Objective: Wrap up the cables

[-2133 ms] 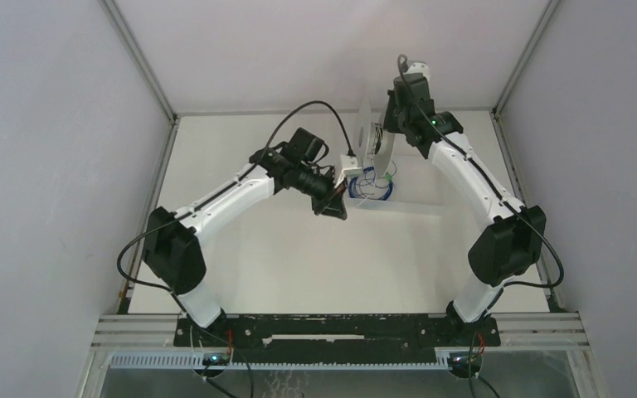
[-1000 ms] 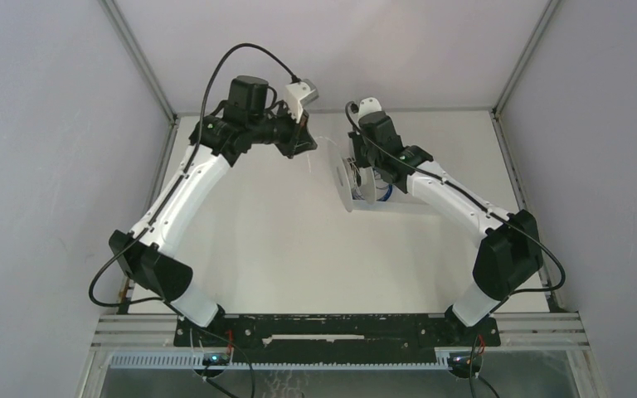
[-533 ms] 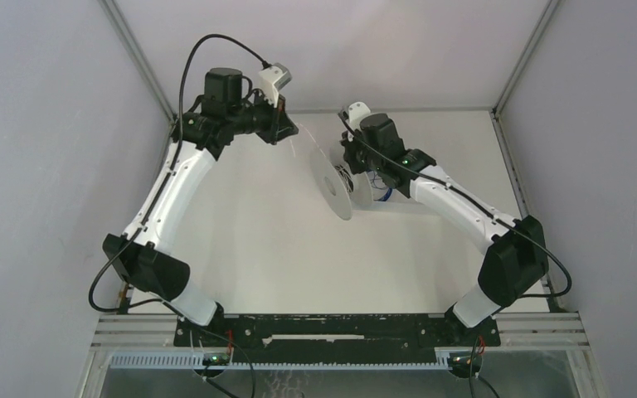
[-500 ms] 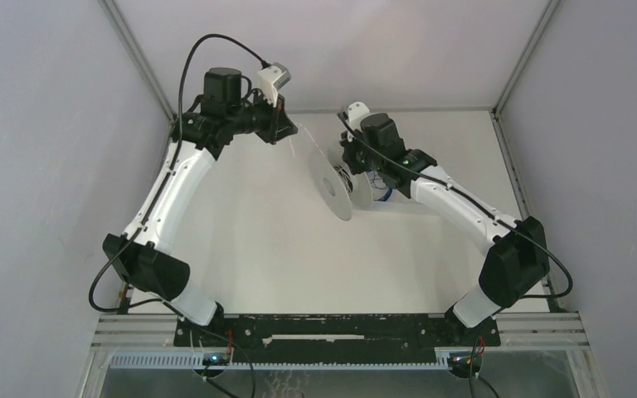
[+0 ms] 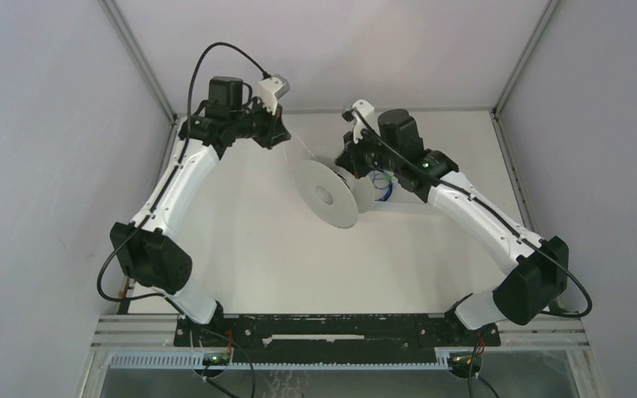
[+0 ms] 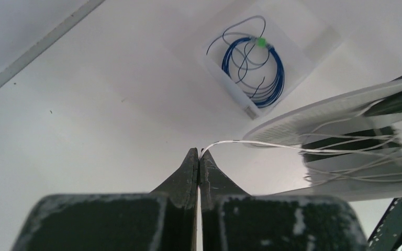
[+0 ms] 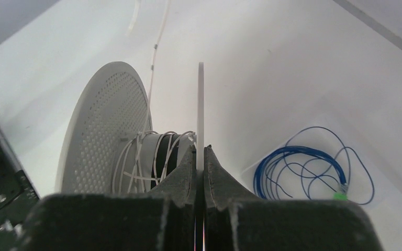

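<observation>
A white spool [image 5: 325,194] with two round flanges is held up over the table's far middle. My right gripper [image 7: 200,149] is shut on the thin edge of one perforated flange [image 7: 200,99]; the other perforated flange [image 7: 104,125] stands to the left. Thin pale cable [image 7: 152,157] lies in loose turns round the hub. One strand [image 6: 241,142] runs from the spool to my left gripper [image 6: 199,152], which is shut on its end. In the top view the left gripper [image 5: 284,137] is up and left of the spool, and the right gripper [image 5: 355,164] is at the spool's right side.
A coil of blue cable [image 6: 256,68] with a green tag lies in a shallow white tray [image 6: 298,44] on the table, just behind and right of the spool [image 5: 384,187]. Grey walls close the table on the left, back and right.
The right arm has turned the spool, so its flange now faces the top camera instead of standing edge-on. The left gripper has moved well back and up, and somewhat left, holding the strand.
</observation>
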Motion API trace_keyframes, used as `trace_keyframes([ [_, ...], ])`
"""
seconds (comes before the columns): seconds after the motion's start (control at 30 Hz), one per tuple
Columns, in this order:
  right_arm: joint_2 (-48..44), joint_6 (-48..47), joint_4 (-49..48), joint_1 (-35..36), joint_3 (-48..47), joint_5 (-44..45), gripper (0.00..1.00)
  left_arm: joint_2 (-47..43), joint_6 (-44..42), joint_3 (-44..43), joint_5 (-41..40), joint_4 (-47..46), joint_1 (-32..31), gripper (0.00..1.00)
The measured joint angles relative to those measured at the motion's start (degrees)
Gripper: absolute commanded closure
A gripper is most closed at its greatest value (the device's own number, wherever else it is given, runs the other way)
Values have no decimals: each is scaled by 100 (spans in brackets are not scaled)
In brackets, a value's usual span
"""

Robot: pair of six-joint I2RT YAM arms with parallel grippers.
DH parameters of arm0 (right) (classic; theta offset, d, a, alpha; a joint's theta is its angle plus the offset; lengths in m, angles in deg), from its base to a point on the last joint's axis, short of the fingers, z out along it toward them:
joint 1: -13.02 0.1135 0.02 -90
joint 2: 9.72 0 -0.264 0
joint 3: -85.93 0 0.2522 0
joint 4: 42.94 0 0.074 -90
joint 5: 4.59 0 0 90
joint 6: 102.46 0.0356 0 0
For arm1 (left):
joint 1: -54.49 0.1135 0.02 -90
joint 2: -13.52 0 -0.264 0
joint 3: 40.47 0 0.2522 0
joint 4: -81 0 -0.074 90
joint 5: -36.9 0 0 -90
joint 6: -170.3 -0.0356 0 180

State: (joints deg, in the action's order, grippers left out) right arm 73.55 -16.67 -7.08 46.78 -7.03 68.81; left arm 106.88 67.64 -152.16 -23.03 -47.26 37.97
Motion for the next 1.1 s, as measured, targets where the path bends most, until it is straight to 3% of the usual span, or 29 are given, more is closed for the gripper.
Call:
trace_keyframes([
  [0.23, -63, 407, 85, -448, -68, -704, 100, 0, -387, 723, 63, -177, 9, 100],
  [0.5, -57, 1176, 39, -826, -363, -1038, 100, -7, -245, 1683, 573, -907, 2, 100],
  [1.1, 313, 2848, 22, -1438, -529, -439, 100, -345, 1062, 3093, 1285, -2949, -61, 100],
])
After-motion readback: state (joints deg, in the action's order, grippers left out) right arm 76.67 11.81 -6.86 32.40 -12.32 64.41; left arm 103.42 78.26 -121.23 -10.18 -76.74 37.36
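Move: The left fingers already pinch the white cable's free end; the spool it winds onto lies about 13 cm to that hand's right, 8 cm back and some 10 cm lower. The right hand already grips the spool's rim, with the spool's middle about 8 cm below, 2 cm back and 2 cm left. From the right hand, the blue coil lies about 9 cm ahead, 9 cm right and 25 cm down; its clear box is centred 9 cm ahead and 14 cm right. Keeping its pinch on the white cable, the left hand sinks about 10 cm, easing back and right beside the spool towards its near side. The right hand keeps hold of the rim, lifts the spool about 4 cm, then carries it forward and right some 6 cm, away from its own base, rolling its left side up, tipping down and turning clockwise, some 35 degrees altogether. ##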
